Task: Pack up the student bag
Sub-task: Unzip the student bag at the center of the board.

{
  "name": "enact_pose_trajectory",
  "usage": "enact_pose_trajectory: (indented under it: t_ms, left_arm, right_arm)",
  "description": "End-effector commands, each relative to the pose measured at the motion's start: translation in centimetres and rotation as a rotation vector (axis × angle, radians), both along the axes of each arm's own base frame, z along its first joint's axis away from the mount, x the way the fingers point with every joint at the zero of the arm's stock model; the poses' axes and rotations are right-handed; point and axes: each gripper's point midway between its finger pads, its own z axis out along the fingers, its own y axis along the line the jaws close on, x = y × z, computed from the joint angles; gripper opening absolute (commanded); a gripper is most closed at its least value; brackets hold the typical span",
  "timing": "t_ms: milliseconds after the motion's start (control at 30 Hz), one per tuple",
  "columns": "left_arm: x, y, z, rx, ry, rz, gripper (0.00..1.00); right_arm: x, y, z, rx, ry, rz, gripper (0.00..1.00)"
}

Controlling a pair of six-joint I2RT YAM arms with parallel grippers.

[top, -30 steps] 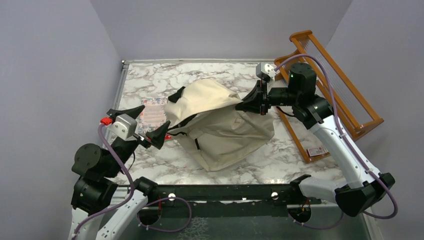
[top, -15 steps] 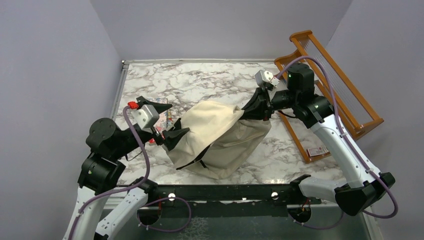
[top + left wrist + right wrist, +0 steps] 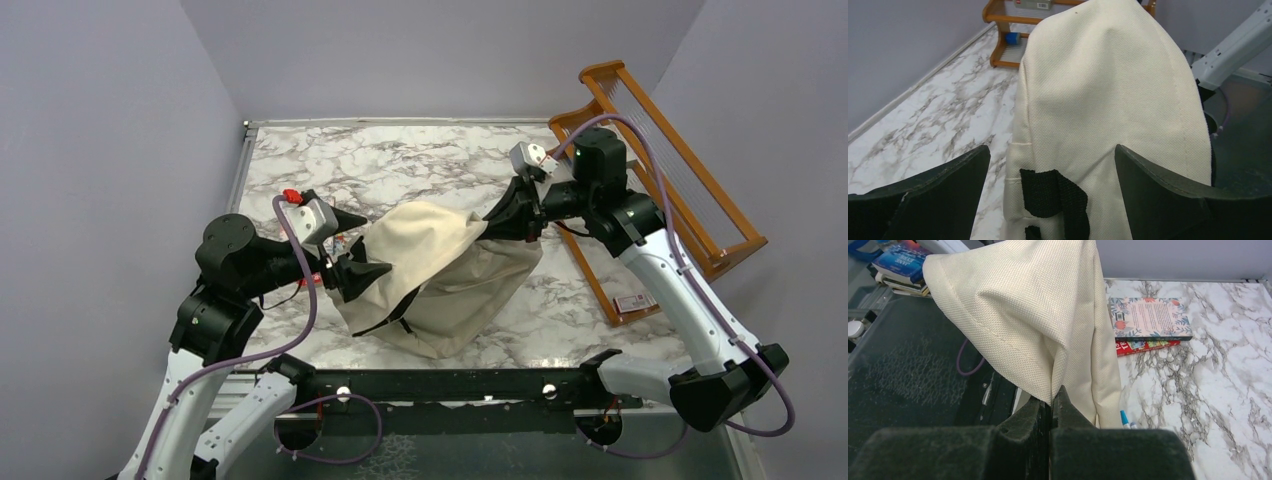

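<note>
The student bag (image 3: 440,270) is a cream fabric backpack lying slumped in the middle of the marble table (image 3: 400,160). My right gripper (image 3: 503,214) is shut on a fold of its cloth at the far right end and holds that end up; in the right wrist view the fabric (image 3: 1033,315) hangs from the pinched tips (image 3: 1054,397). My left gripper (image 3: 358,245) stands open at the bag's left end. In the left wrist view its fingers (image 3: 938,190) straddle the bag (image 3: 1108,100) and a black strap (image 3: 1055,195) without touching them.
A wooden rack (image 3: 660,160) lies at the table's right edge. Left of the bag lie a floral-covered book (image 3: 1150,320) on a red book (image 3: 1143,346), with a blue-tipped pen (image 3: 1124,418) nearby. More books (image 3: 900,267) are stacked off the near side.
My left arm has swung right and forward until its open jaws reach the bag's left end. The right gripper has pulled the bag a little toward the near side.
</note>
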Motion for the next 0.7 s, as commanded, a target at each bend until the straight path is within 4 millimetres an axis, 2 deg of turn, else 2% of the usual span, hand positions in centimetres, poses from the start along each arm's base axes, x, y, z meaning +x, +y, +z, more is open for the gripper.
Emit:
enact_pose_trajectory:
  t_ms: [0,133,300,367,433,667]
  left_arm:
    - [-2.3,-1.1,-0.3,-0.011,0.035,-0.139,0.91]
    - [-2.6,-1.4,-0.7,-0.012,0.055,-0.173,0.77]
    - [-2.6,-1.7,-1.3,-0.009,0.087,-0.196,0.37]
    - [-2.4,-1.8,-1.3,-0.007,0.092,-0.194,0.18]
    - [-2.1,-1.7,-1.2,-0.004,0.086,-0.178,0.01]
    - [1.1,-0.2,-0.3,-0.023,0.074,0.036,0.00]
  right_arm:
    - [0.3,0.3,0.9,0.030,-0.047,-0.008,0.01]
    - [1.2,0.5,0.7,0.029,-0.048,-0.037,0.02]
    - [2.0,0.8,0.6,0.030,-0.044,-0.059,0.05]
    - [2.4,0.7,0.5,0.025,-0.043,-0.085,0.06]
    - [3.1,0.6,0.5,0.019,-0.042,-0.136,0.10]
    - [5.4,-1.2,0.1,0.033,0.056,-0.441,0.37]
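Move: The bag's left-hand fold stands between my wide-open left fingers, about 2 cm to the right, 1 cm back and 2 cm down. From that hand the zipper slit sags about 7 cm back, 4 cm right and 9 cm below, and the red book lies about 12 cm ahead, 12 cm left and 32 cm down. My shut right fingers hold the bag's right-hand edge right at their pads; the left-hand fold is some 18 cm to their left and 4 cm back. I close my left fingers from wide open to almost shut and pinch the bag's left-hand fold, while that hand eases back about 2 cm, then partly forward again, drifting slightly right and down. With the left closing, my right hand slides about 4 cm forward and a little down, turning some 10 degrees clockwise, and its jaws start to part, to about a third open, loosening on the right-hand edge. ##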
